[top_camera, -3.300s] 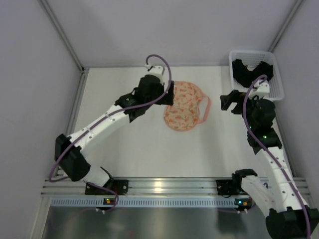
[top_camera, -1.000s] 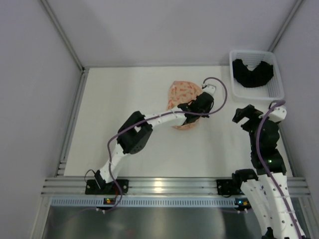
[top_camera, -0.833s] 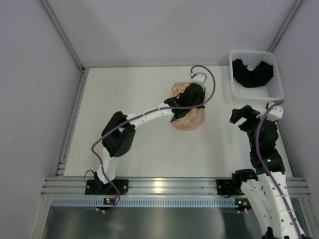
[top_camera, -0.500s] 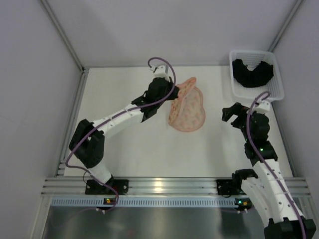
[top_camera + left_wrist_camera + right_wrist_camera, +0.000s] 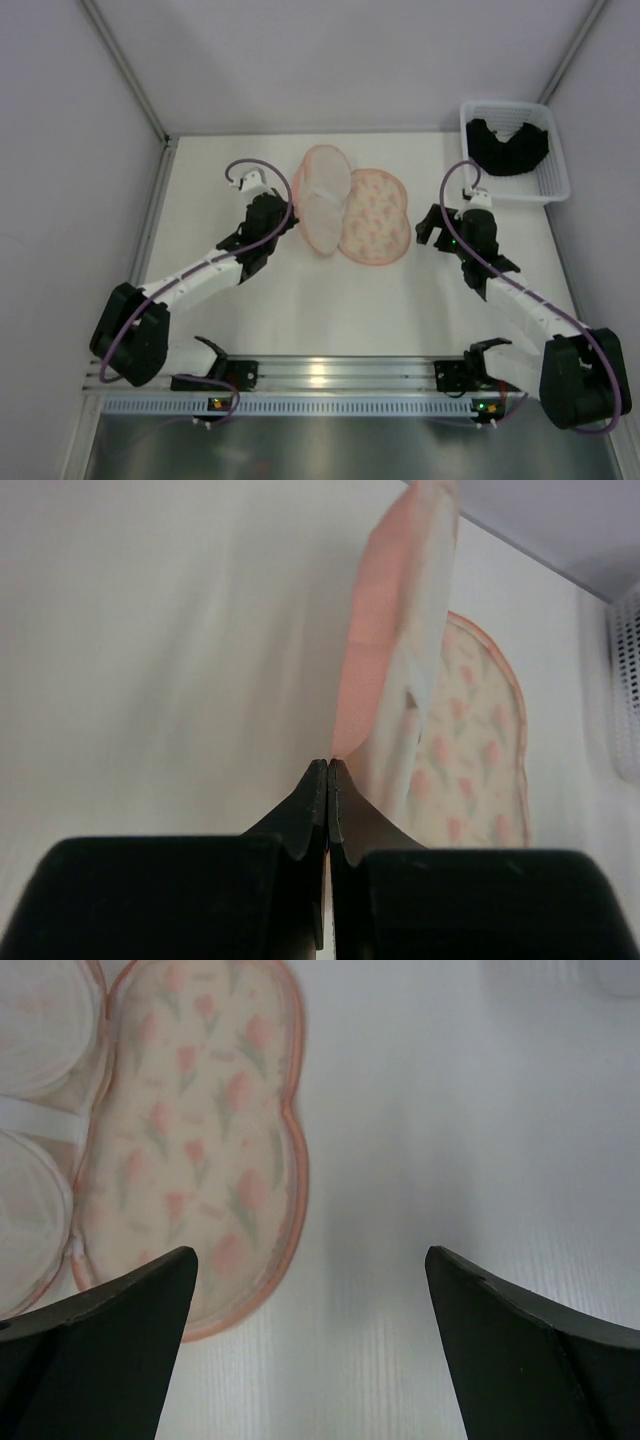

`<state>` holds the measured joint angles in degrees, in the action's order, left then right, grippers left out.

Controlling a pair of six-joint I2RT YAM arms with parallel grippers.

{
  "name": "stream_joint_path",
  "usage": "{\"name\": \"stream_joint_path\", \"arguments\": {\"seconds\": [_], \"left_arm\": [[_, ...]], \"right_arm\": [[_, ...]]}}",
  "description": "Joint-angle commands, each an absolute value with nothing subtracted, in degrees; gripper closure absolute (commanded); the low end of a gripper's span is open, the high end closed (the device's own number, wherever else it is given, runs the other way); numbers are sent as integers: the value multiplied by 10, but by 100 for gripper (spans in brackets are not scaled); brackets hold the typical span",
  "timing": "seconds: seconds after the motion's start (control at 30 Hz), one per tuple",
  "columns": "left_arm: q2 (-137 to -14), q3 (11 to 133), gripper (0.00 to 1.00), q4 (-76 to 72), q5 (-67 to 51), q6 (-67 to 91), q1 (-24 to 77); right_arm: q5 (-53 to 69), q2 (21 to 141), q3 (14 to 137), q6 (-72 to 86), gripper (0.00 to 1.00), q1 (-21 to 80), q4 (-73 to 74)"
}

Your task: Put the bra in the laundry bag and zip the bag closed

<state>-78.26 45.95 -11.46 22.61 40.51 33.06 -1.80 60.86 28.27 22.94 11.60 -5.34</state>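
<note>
The laundry bag lies open in the middle of the table. Its patterned half (image 5: pixel 375 215) is flat, and its pale inner half (image 5: pixel 325 198) stands lifted on the left. My left gripper (image 5: pixel 292 210) is shut on that lifted half's pink rim (image 5: pixel 345 735); the pink cloth (image 5: pixel 400 630) rises straight from the shut fingertips (image 5: pixel 328 765). My right gripper (image 5: pixel 432 222) hangs open just right of the bag, nothing between its fingers (image 5: pixel 120 1340); below it, the patterned half (image 5: pixel 190 1140) lies at left. The black bra (image 5: pixel 508 145) lies in the white basket.
The white mesh basket (image 5: pixel 560 170) stands at the back right corner, its wall showing at the edge of the left wrist view (image 5: pixel 628 680). Grey walls close the table at the back and both sides. The arm bases sit on the rail at the near edge.
The left arm has swung from the bag's right side to its left, pulling the upper half up and open. The right arm has moved in towards the bag's right edge.
</note>
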Motion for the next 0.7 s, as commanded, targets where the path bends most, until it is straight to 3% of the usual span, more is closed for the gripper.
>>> {"name": "stream_joint_path", "arguments": {"seconds": [0.0, 0.17, 0.33, 0.53, 0.63, 0.67], "left_arm": [[-730, 419, 100, -174, 281, 422, 323], [-704, 381, 100, -169, 310, 381, 316], [-681, 355, 79, -154, 353, 353, 293], [-689, 389, 77, -107, 247, 258, 232], [-709, 417, 58, -45, 250, 248, 215], [-714, 425, 34, -34, 243, 250, 208]], "right_arm": [[-25, 641, 320, 217, 1, 144, -134], [-45, 686, 339, 229, 1, 153, -138], [-18, 722, 395, 209, 0, 153, -101], [11, 727, 387, 211, 1, 153, -114], [17, 714, 378, 210, 1, 155, -113], [17, 708, 376, 207, 1, 156, -115]]}}
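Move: The left hand holds up the laundry bag's mesh lid by a peach strip. The bare table where the lid will lie is some 15 cm below it, about 5 cm back and 2 cm to its right; the bag's tulip-print half lies level with it, about 20 cm to the right. From the right hand, that tulip half is about 12 cm left, 3 cm ahead and 10 cm lower; the black bra in its basket is some 20 cm ahead and 20 cm right. Still pinching the peach strip at first, the left hand pulls the lid on to the left, away from the tulip half, by about 11 cm in all and slightly down. Its fingers open to about half on the way and let go, while its left side rolls up some 15 degrees. The right hand, wide open and touching nothing, eases forward and left towards the tulip half. ##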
